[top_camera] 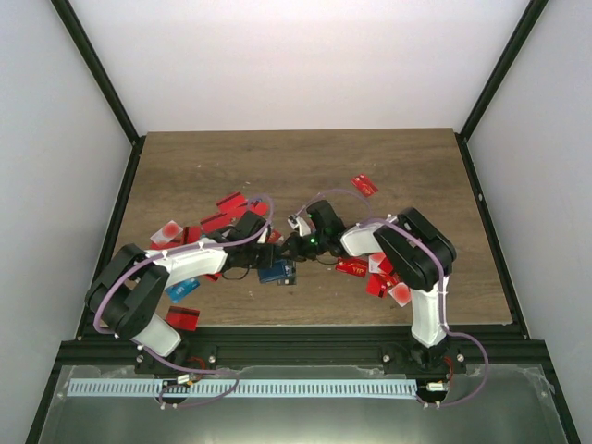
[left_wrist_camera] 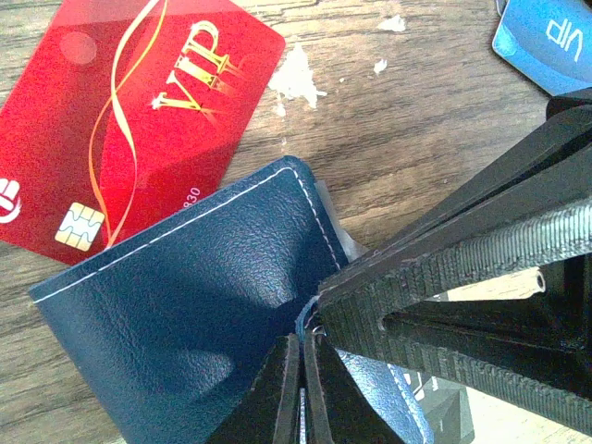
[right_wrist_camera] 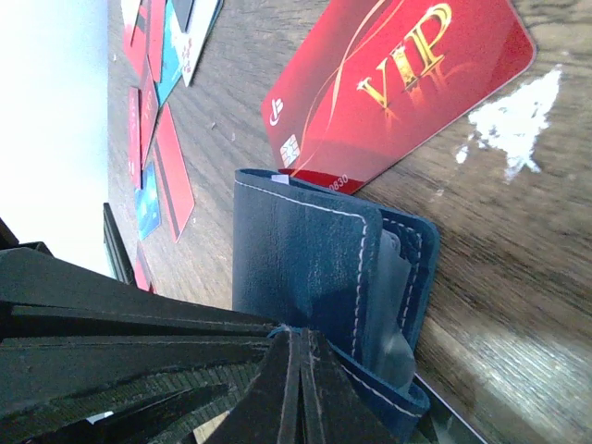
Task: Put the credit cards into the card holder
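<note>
The navy card holder (left_wrist_camera: 185, 314) lies half open on the wood, its stitched flap raised. It also shows in the right wrist view (right_wrist_camera: 305, 259), with a clear inner sleeve (right_wrist_camera: 400, 277) in its fold. My left gripper (left_wrist_camera: 308, 344) is shut on one flap edge. My right gripper (right_wrist_camera: 301, 340) is shut on the other flap edge, and its fingers (left_wrist_camera: 462, 277) cross the left wrist view. In the top view both grippers meet at mid-table, left (top_camera: 276, 242), right (top_camera: 298, 244), just above the holder. A red VIP card (left_wrist_camera: 129, 120) lies beside the holder, partly under it (right_wrist_camera: 398, 83).
Red cards lie scattered: behind the left arm (top_camera: 231, 202), far right (top_camera: 365, 185), by the right arm (top_camera: 375, 273), near left (top_camera: 182, 317). A blue VIP card (top_camera: 276, 271) (left_wrist_camera: 546, 37) lies near the grippers. A teal card (top_camera: 182, 289) and whitish cards (top_camera: 169, 231) (top_camera: 400, 293) lie at the sides.
</note>
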Available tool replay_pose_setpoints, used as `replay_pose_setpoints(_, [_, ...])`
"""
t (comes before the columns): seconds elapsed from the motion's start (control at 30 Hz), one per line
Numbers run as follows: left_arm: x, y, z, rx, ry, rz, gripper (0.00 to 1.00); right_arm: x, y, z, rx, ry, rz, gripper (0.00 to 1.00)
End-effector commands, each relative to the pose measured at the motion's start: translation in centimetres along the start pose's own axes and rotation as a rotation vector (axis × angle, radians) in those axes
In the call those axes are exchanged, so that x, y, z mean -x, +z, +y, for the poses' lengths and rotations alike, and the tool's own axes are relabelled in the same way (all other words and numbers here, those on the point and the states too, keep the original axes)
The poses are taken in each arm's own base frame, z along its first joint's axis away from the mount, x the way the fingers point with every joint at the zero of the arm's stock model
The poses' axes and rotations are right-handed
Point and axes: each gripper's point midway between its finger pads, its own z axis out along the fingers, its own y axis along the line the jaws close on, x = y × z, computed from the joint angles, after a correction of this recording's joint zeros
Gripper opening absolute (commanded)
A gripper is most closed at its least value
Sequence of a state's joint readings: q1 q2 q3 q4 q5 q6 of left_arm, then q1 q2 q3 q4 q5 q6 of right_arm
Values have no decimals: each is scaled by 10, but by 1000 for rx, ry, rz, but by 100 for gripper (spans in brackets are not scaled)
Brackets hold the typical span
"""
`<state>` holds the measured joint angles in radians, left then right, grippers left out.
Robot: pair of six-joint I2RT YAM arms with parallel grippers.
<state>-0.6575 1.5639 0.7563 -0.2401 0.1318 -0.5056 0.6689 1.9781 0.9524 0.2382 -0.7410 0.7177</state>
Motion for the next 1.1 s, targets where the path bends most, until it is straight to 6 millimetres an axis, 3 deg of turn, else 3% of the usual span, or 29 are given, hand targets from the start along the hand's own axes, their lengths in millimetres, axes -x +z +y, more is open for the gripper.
replay_pose_setpoints(0.0, [-54,12,33,112,-20,186,4,-39,11,-71,-277,71,45,1])
replay_pose_setpoints(0.13, [-49,10,28,94,-15,178,4,-61,1,-83,-314,92,61,1])
replay_pose_setpoints(0.43, [-9,-19,2,48,-1,65,25,-49,-9,-41,-199,8,43,1])
replay_pose_setpoints(0.63, [9,-47,-3,54,-8,-14,31,-41,-11,-21,-143,-24,35,1])
replay_pose_setpoints(0.83, [12,-62,1,68,-25,-69,34,-28,-9,-7,-110,-47,16,1])
replay_pose_setpoints(1.07, [-6,-50,21,121,-53,-55,30,-17,5,0,-72,-45,16,1])
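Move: Right at the left fingertips, nearly shut, is the end of the card holder's strap, with the right hand's shut tips beside it, about 1 cm to their left. The closed card holder's middle lies roughly 2 cm back, 2 cm left and 1 cm below the left hand, and 2 cm back, 3 cm left and 1 cm below the right. From the left hand a red VIP card lies about 5 cm ahead and 2 cm left, a black card some 5 cm back and 3 cm right, both about 2 cm lower. Letting go of the strap, the left fingers open to about a third, then the hand lifts roughly 5 cm off the card holder, drifting some 2.5 cm left. The shut right fingertips stay down on the strap at the holder's right edge, easing back about 1.5 cm and slightly right, and keep it folded against the cover. ##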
